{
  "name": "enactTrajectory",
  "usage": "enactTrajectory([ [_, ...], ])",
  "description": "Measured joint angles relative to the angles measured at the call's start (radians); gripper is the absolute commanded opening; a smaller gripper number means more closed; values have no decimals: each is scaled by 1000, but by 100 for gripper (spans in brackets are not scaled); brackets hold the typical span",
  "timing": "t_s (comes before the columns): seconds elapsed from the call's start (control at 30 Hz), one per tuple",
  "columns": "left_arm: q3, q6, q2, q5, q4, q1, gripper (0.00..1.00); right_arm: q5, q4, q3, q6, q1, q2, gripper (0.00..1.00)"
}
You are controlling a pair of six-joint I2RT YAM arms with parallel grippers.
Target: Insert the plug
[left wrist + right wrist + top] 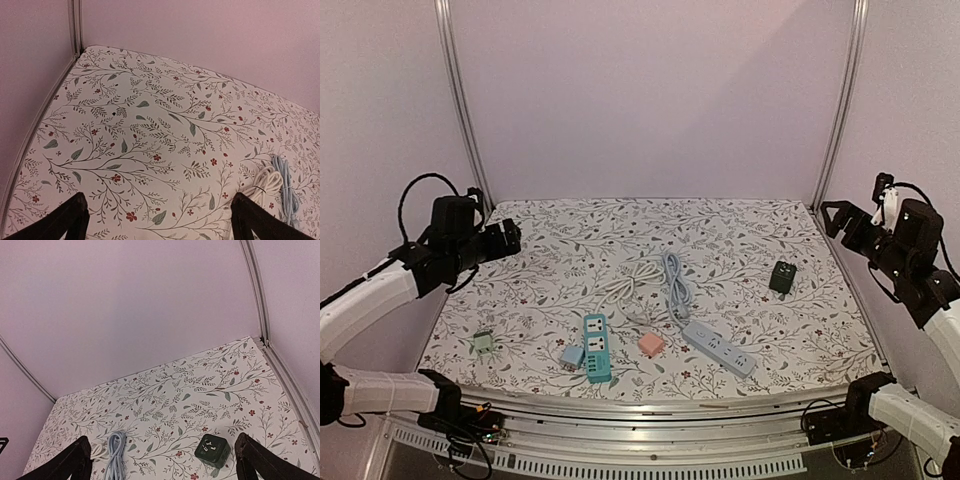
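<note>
A dark green cube plug (782, 277) lies at the right of the floral table; it also shows in the right wrist view (213, 450), prongs up. A teal power strip (596, 347) and a blue-grey power strip (719, 347) lie near the front, with a pink adapter (651, 344), a light blue adapter (571, 354) and a green adapter (482, 342). My left gripper (510, 238) is open and empty, raised over the table's left side. My right gripper (840, 222) is open and empty, raised at the right edge.
A coiled white cable (628, 286) and a bundled blue cable (675, 283) lie at the table's middle; both show in the left wrist view, white (265, 183) and blue (287, 186). Metal frame posts (460, 100) stand at the back corners. Walls enclose the table.
</note>
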Motion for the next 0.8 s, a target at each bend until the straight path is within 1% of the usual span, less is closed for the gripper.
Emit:
enactTrajectory([
  [0.1, 24, -8, -11, 1, -39, -10, 97, 2, -31, 0, 8, 0, 3, 99],
  [0.37, 24, -10, -34, 36, -99, -52, 97, 17, -120, 6, 47, 0, -16, 99],
  [0.63, 23, -4, -39, 54, -105, -165, 97, 78, -310, 119, 63, 0, 74, 99],
  [0.8, 14, 2, -43, 56, -100, -238, 98, 106, -398, 139, 75, 0, 136, 99],
])
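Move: The teal power strip lies about 19 cm right and 14 cm back of the left hand, 20 cm lower; the blue cube is some 5 cm left of the strip and 2 cm nearer the base, and the white cord 11 cm ahead and 28 cm right of the hand. The black plug is about 17 cm ahead, 2 cm left and 29 cm below the right hand; the grey strip is 9 cm back and 24 cm left of that hand. Left hand swings right and back about 9 cm towards the teal strip; right sinks 6 cm, tipping down, fingers open. ##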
